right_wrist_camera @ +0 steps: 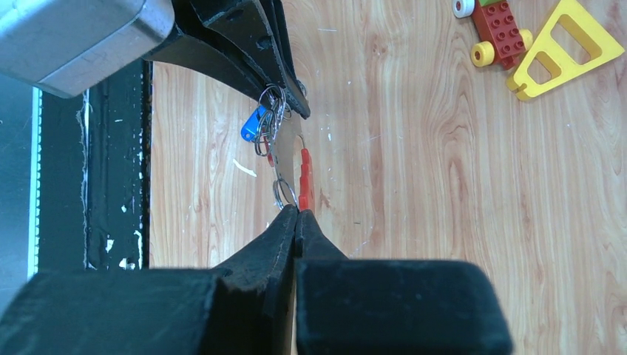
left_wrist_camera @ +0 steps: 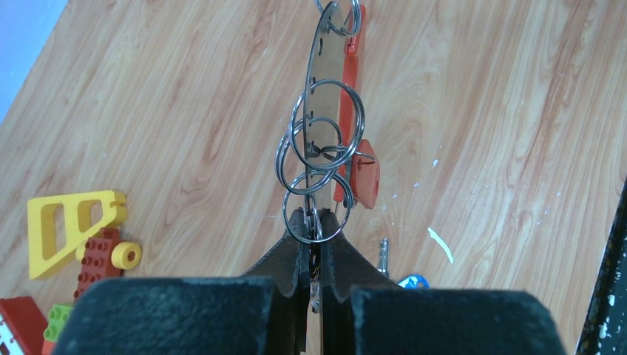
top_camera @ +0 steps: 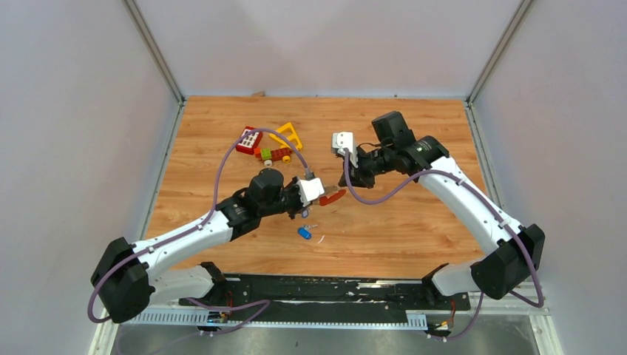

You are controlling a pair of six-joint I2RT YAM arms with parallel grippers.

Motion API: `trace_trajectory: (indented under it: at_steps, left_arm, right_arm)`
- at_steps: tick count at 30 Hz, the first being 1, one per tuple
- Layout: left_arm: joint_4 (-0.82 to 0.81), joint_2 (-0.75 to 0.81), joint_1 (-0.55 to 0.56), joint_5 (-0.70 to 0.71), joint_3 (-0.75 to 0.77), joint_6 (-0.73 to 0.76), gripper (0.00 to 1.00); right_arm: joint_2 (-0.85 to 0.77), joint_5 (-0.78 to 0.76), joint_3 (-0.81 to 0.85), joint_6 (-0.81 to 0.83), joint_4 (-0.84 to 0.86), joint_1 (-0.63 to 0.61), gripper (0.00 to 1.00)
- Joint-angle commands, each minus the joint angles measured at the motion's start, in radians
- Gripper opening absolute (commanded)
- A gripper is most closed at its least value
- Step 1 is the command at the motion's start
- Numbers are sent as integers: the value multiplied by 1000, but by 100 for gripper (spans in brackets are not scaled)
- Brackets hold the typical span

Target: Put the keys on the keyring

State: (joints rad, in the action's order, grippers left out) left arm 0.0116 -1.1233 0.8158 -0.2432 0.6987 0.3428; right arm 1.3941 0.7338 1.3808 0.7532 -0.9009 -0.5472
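The keyring (left_wrist_camera: 323,81) is a thin grey strip with several split rings and a red clip (left_wrist_camera: 349,70), stretched in the air between my two grippers. My left gripper (left_wrist_camera: 314,224) is shut on the near end of the strip. A red key head (left_wrist_camera: 366,177) hangs among the rings. My right gripper (right_wrist_camera: 297,213) is shut on the far end of the keyring (right_wrist_camera: 304,177), by a small ring. The blue-headed key (top_camera: 304,233) lies loose on the table under the left gripper (top_camera: 316,201), its blue head (left_wrist_camera: 412,281) partly hidden by a finger. From above, the right gripper (top_camera: 347,185) meets the red clip (top_camera: 334,197).
A yellow triangular frame (top_camera: 288,135), a red block with white buttons (top_camera: 249,139) and small toy blocks (top_camera: 273,154) lie at the back left of the wooden table. The black base rail (top_camera: 325,290) runs along the near edge.
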Motion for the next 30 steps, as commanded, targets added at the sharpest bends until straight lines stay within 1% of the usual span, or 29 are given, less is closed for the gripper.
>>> trace_trajectory:
  at_steps: [1,4,7,9,10,13,16,18,20,24,27,29,30]
  left_arm:
    - [-33,-4,-4,33,40,-11,0]
    - [-39,-6,-4,48,52,-10,6]
    - [-42,3,-4,68,64,12,19]
    - [-41,16,-4,78,72,40,30]
    - [-39,27,-4,81,76,55,41]
    - [-27,53,-4,74,92,109,62]
    - [33,73,-6,24,121,173,73]
    - [76,76,-6,-11,141,207,78]
    - [93,77,-6,-29,155,217,79]
    - [106,64,-6,-31,171,219,76]
    - [99,67,-7,-20,142,216,74]
    - [86,70,-7,-24,111,214,74]
    - [81,69,-7,-28,100,211,75]
  right_arm:
    - [-32,-77,34,-1,33,-5,0]
    - [-58,-96,25,-35,82,-7,0]
    - [-97,-124,-15,-60,163,-13,0]
    - [-122,-148,-34,-63,203,-18,0]
    - [-128,-161,-37,-61,214,-21,0]
    - [-138,-179,-31,-55,233,-29,0]
    - [-139,-200,-20,-37,239,-48,0]
    - [-141,-206,-16,-24,241,-58,0]
    - [-141,-209,-14,-17,243,-66,0]
    - [-137,-242,-30,-16,227,-67,0]
    - [-165,-269,-114,-26,234,-30,0]
    - [-180,-262,-175,-36,238,23,4]
    - [-186,-246,-198,-37,229,58,9]
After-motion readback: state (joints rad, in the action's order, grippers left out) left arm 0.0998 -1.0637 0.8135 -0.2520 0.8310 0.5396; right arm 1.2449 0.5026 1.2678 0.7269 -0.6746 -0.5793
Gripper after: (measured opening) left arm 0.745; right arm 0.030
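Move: The left hand holds the keyring by its lower, key end; the middle of the keyring lies about 4 cm to that hand's right, 3 cm above and 1 cm ahead. From the right hand, at the upper end, that middle is about 4 cm left, 4 cm below and 1 cm back. From the left hand, the loose blue key lies on the table about 8 cm back and 1 cm left, and the yellow triangle 16 cm ahead and 7 cm left, both some 15 cm lower. The left hand lets go of the key end of the keyring, opening its fingers wide from nearly shut while it first eases forward a little, then lifts about 7 cm clear, its wrist tilting so that the far side comes up. The right hand keeps its fingers all but shut at the upper end as it rises about 4 cm and goes some 3 cm forward, rolling roughly 15 degrees with its far side up, then turns back down by about 2 cm and a little to the right right at the end, by when the keyring is no longer at its fingertips. ##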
